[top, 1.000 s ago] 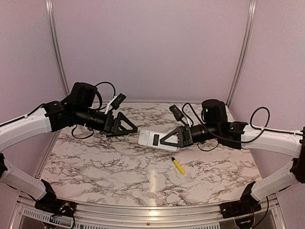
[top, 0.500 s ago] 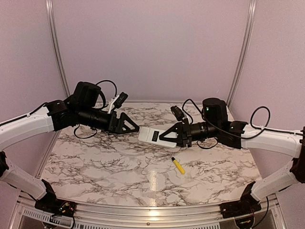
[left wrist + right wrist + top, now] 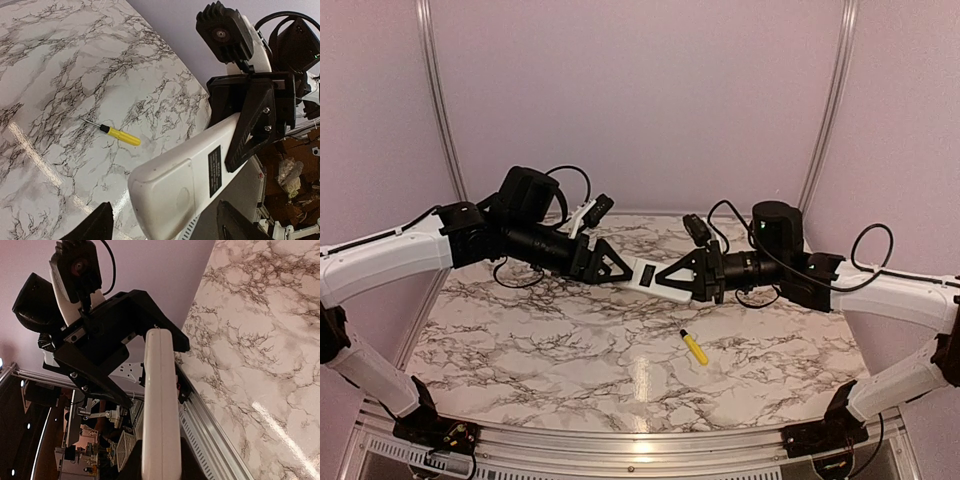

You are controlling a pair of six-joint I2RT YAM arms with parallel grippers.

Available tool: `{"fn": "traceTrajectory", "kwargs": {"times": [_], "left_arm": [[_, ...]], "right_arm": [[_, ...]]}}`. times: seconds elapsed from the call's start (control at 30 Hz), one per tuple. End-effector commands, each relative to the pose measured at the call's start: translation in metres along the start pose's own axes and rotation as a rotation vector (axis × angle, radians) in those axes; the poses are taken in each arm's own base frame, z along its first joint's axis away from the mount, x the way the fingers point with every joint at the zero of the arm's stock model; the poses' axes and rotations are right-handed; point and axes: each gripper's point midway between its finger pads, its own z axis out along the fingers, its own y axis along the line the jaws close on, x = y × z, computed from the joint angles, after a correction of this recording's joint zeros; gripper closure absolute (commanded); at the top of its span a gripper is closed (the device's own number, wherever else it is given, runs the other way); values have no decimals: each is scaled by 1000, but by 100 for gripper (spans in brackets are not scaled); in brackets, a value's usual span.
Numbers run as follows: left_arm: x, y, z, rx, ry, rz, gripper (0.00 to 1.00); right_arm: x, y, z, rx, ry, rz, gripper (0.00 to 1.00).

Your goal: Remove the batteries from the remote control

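The remote control (image 3: 646, 273) hangs above the table, plain white back up, its dark label showing. My right gripper (image 3: 668, 281) is shut on its right end. My left gripper (image 3: 618, 271) is open and straddles the other end. In the left wrist view the remote control (image 3: 186, 181) shows its back cover in place, and both black fingers (image 3: 95, 227) stand apart from its sides. The right wrist view has the remote control (image 3: 160, 400) edge-on, pinched in my right gripper (image 3: 160, 467), with the left gripper (image 3: 112, 342) beyond it. The batteries are hidden.
A small yellow-handled screwdriver (image 3: 694, 347) lies on the marble table (image 3: 540, 350) right of centre, below the held remote; it is also in the left wrist view, screwdriver (image 3: 117, 135). Purple walls close the back and sides. An aluminium rail (image 3: 220, 440) edges the table.
My left arm has swung right until its jaws straddle the remote's free end, and they have narrowed somewhat. The right gripper has raised the remote.
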Motion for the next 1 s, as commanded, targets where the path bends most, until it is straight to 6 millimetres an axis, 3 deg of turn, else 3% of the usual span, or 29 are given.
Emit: {"fn": "traceTrajectory", "kwargs": {"times": [0.0,0.3,0.47,0.63,0.97], "left_arm": [[-5,6,3,-39,-1,-5,29],[-13,1,5,-26,-8,-4,37],[-11,0,9,-14,11,-10,51],[-10,2,9,-16,19,-15,53],[-5,2,10,-11,31,-21,73]], "right_arm": [[-8,29,-5,-68,-32,-57,100],[-7,31,-5,-79,-25,-69,100],[-6,31,-5,-86,-24,-72,100],[-4,35,-7,-104,-17,-83,100],[-3,41,-7,-136,-7,-97,100]]}}
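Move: The battery cover, on the left-hand end of the remote, lies only about 2 cm to the right of the left hand, roughly level in height and between its open fingers. From the right hand, which already grips the remote's other end, the cover is about 6 cm left and 1 cm farther out. The yellow screwdriver lies on the table some 26 cm below both hands, about 15 cm right and 2 cm back of the left one. The left fingers close from well open to nearly shut on the battery cover at the remote's end, beginning a pinch on its edge, while the hand creeps roughly 1 cm right and forward, dipping slightly, then lifting. The right hand keeps its grip and holds the remote nearly still against this work. ##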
